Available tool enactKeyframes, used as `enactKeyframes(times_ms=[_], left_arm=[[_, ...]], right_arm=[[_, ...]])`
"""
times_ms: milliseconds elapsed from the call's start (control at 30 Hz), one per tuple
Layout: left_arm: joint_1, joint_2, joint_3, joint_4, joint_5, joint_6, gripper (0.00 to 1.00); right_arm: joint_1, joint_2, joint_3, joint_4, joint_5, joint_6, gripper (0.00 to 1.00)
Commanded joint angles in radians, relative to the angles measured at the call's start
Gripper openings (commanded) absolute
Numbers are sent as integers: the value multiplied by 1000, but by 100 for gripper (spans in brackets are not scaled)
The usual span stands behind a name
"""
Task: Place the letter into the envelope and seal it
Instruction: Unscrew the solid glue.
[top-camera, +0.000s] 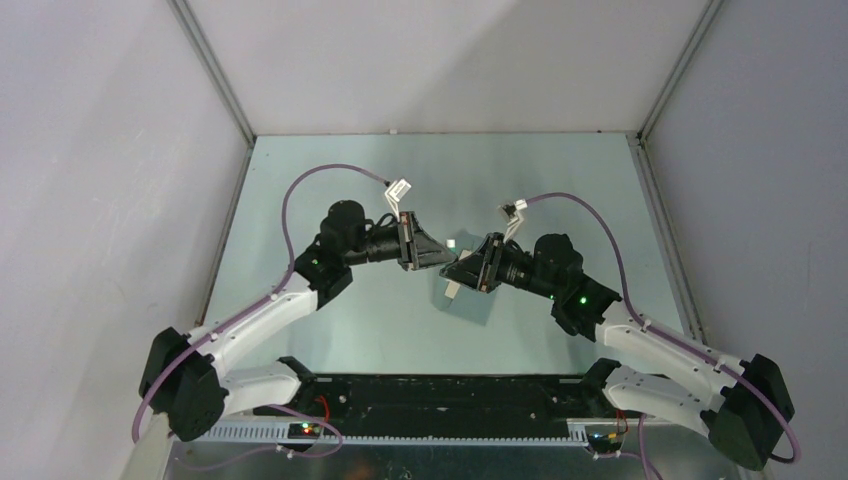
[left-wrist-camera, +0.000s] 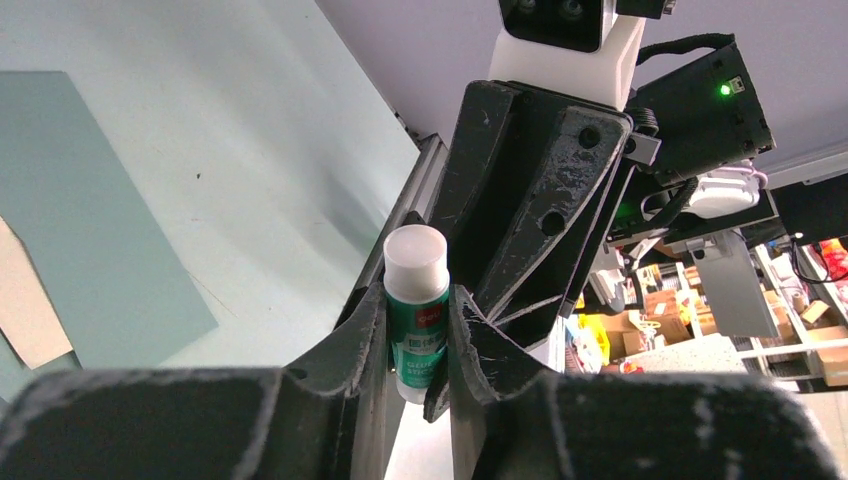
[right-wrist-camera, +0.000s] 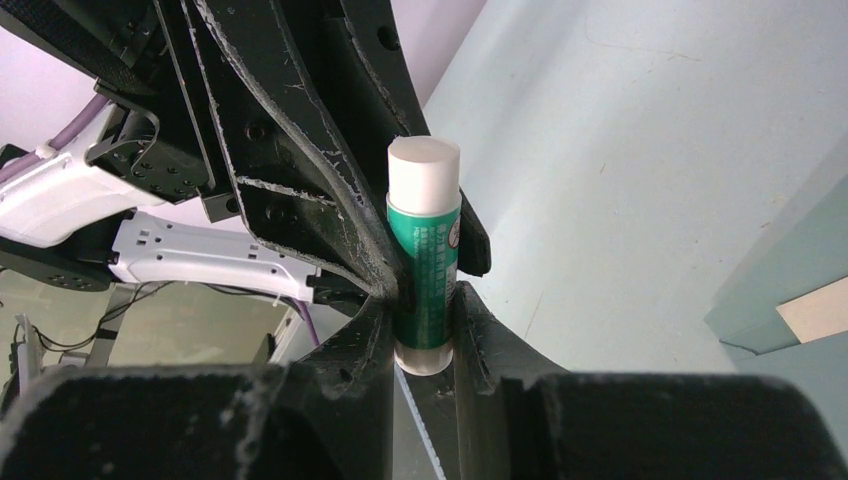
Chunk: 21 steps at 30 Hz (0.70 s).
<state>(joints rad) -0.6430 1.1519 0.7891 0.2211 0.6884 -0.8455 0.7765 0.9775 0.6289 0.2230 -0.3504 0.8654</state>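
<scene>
A glue stick (left-wrist-camera: 416, 310) with a green label and white ends hangs above the table between both grippers. My left gripper (left-wrist-camera: 418, 300) is shut on it, a finger pressing each side. My right gripper (right-wrist-camera: 425, 300) is shut on the lower part of the same glue stick (right-wrist-camera: 424, 250). The two grippers meet tip to tip over the middle of the table, left gripper (top-camera: 443, 261) against right gripper (top-camera: 464, 268). The teal-grey envelope (left-wrist-camera: 90, 230) lies flat on the table, with the tan letter (left-wrist-camera: 25, 300) showing at its edge. The right wrist view shows the envelope (right-wrist-camera: 800, 265) at its right border.
A metal rail (left-wrist-camera: 415, 180) runs along the table's edge, with grey walls rising behind it. Purple cables (top-camera: 300, 190) loop over both arms. The arms' bases sit on the black bar (top-camera: 440, 395) at the near edge.
</scene>
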Motion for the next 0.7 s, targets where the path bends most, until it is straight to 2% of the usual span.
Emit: enactKeyframes(times_ms=[0, 467, 500, 567, 600, 667], left_arm=[[-3, -15, 30, 32, 28, 5, 0], [15, -65, 44, -10, -28, 27, 0], [16, -65, 44, -9, -31, 26, 0], [21, -67, 45, -9, -38, 24, 0], [23, -69, 43, -11, -42, 22, 0], [30, -72, 44, -10, -53, 17, 0]], right_arm=[[-11, -14, 4, 23, 24, 6, 0], [-15, -23, 5, -7, 24, 0, 0], [-17, -22, 4, -8, 19, 1, 2], [-18, -21, 3, -11, 12, 3, 26], [-20, -22, 4, -13, 10, 3, 43], [-21, -28, 4, -27, 10, 3, 59]])
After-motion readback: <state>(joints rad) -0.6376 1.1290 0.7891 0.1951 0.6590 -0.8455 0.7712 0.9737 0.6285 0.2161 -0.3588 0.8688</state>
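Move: The glue stick is already between both hands, cap end tipped up and forward: its middle sits at the left hand's pads, and about 1 cm ahead of and 1 cm above the right hand's pads, level sideways. The envelope lies on the table, roughly 5 cm ahead of the left hand, 5 cm to its right and 24 cm below. The letter in it is some 5 cm ahead, 3 cm right and 24 cm below. Slowly left, by only about half a centimetre, the left hand eases away from the right with barely a turn, still pinching the glue stick by its green body. The right hand stays in place, at first keeping its grip on the stick's lower end, then opens its fingers at the last, to about twice their gap, letting go. ##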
